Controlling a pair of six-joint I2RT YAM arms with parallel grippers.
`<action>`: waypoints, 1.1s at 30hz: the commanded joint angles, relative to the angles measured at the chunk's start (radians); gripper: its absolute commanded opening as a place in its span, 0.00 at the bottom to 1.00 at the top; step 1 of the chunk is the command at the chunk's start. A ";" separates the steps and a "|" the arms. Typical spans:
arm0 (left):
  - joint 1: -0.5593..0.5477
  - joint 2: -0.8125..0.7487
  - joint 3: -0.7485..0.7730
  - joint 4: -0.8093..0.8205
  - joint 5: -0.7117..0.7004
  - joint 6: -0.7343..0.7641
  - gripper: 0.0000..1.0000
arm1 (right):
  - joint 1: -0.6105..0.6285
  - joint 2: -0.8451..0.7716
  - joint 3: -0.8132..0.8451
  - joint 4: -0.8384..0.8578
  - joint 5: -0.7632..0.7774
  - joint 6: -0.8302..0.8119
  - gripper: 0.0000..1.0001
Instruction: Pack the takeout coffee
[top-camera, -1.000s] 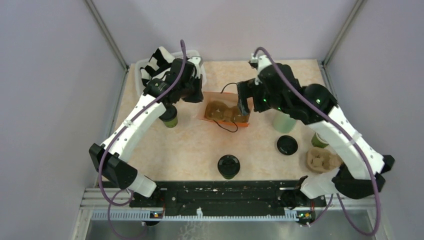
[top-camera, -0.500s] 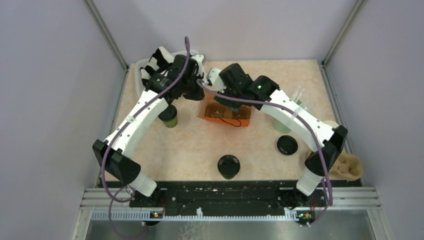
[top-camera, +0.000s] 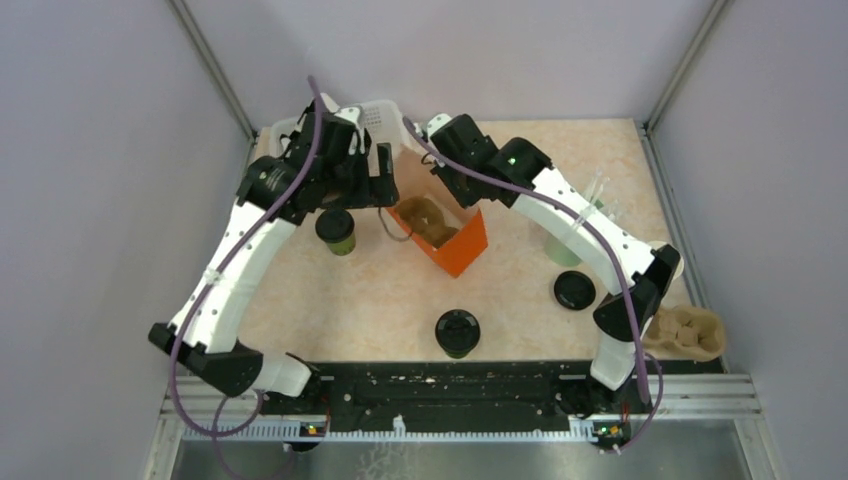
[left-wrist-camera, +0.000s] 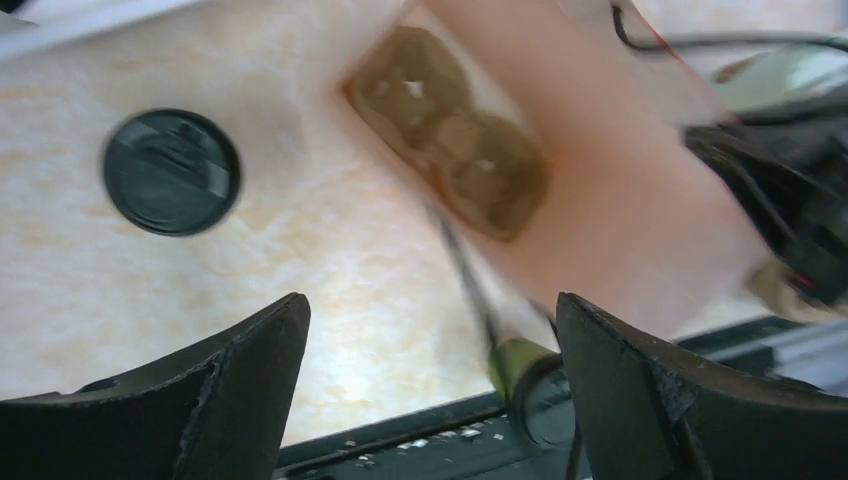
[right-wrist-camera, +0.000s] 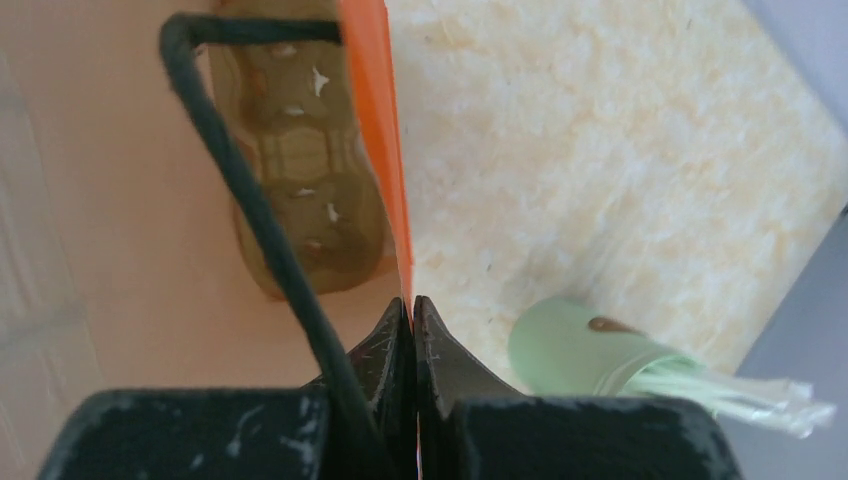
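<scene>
Two takeout coffee cups, dark green with black lids, stand on the table: one (top-camera: 336, 228) (left-wrist-camera: 171, 172) left of the orange paper bag (top-camera: 462, 250), the other (top-camera: 457, 332) (left-wrist-camera: 528, 377) near the front edge. The bag stands open and tilted, with a brown pulp cup carrier (top-camera: 430, 218) (left-wrist-camera: 447, 133) (right-wrist-camera: 300, 170) at its bottom. My right gripper (top-camera: 432, 182) (right-wrist-camera: 412, 305) is shut on the bag's orange top edge (right-wrist-camera: 372, 100), beside its black cord handle (right-wrist-camera: 250, 200). My left gripper (top-camera: 378, 185) (left-wrist-camera: 430, 302) hangs open and empty just left of the bag.
A pale mint tumbler of white straws (top-camera: 563, 248) (right-wrist-camera: 580, 350) stands right of the bag. A loose black lid (top-camera: 574, 290) lies in front of it. A second brown carrier (top-camera: 686, 333) sits at the right front. A white container (top-camera: 378, 114) is at the back left.
My right gripper has shut on the bag's edge and the bag now stands up, open. My left gripper has opened, let go and drawn back to the left.
</scene>
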 joint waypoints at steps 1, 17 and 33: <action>-0.005 -0.111 -0.093 0.097 0.194 -0.164 0.98 | -0.015 -0.002 0.045 -0.074 -0.001 0.257 0.00; -0.003 -0.021 -0.147 0.192 0.138 -0.148 0.71 | -0.016 -0.183 -0.221 0.083 0.042 0.588 0.00; -0.005 0.088 0.212 0.379 0.546 -0.234 0.00 | -0.030 -0.447 -0.431 0.258 0.013 0.805 0.00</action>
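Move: The near-side handle of the bag hangs about 7 cm back, 2 cm right and 5 cm below the open left hand. From that hand the carrier in the bag is 9 cm ahead, 9 cm right and 24 cm down; the left cup 3 cm ahead, 12 cm left and 22 cm down. The right hand already grips the far-right rim, with the bag's middle 3 cm ahead, 6 cm left, 12 cm below, and the straw cup 23 cm to its right, level ahead-wise, 19 cm lower. Back about 3 cm and slightly up, the open left hand clears, then dips forward, down and right to the handle cord, shuts on it and swings on rightward while rising some 10 cm, rolling left side down. The right hand keeps its rim pinch, drawing back about 4 cm and slightly right while turning roughly 30 degrees clockwise. ##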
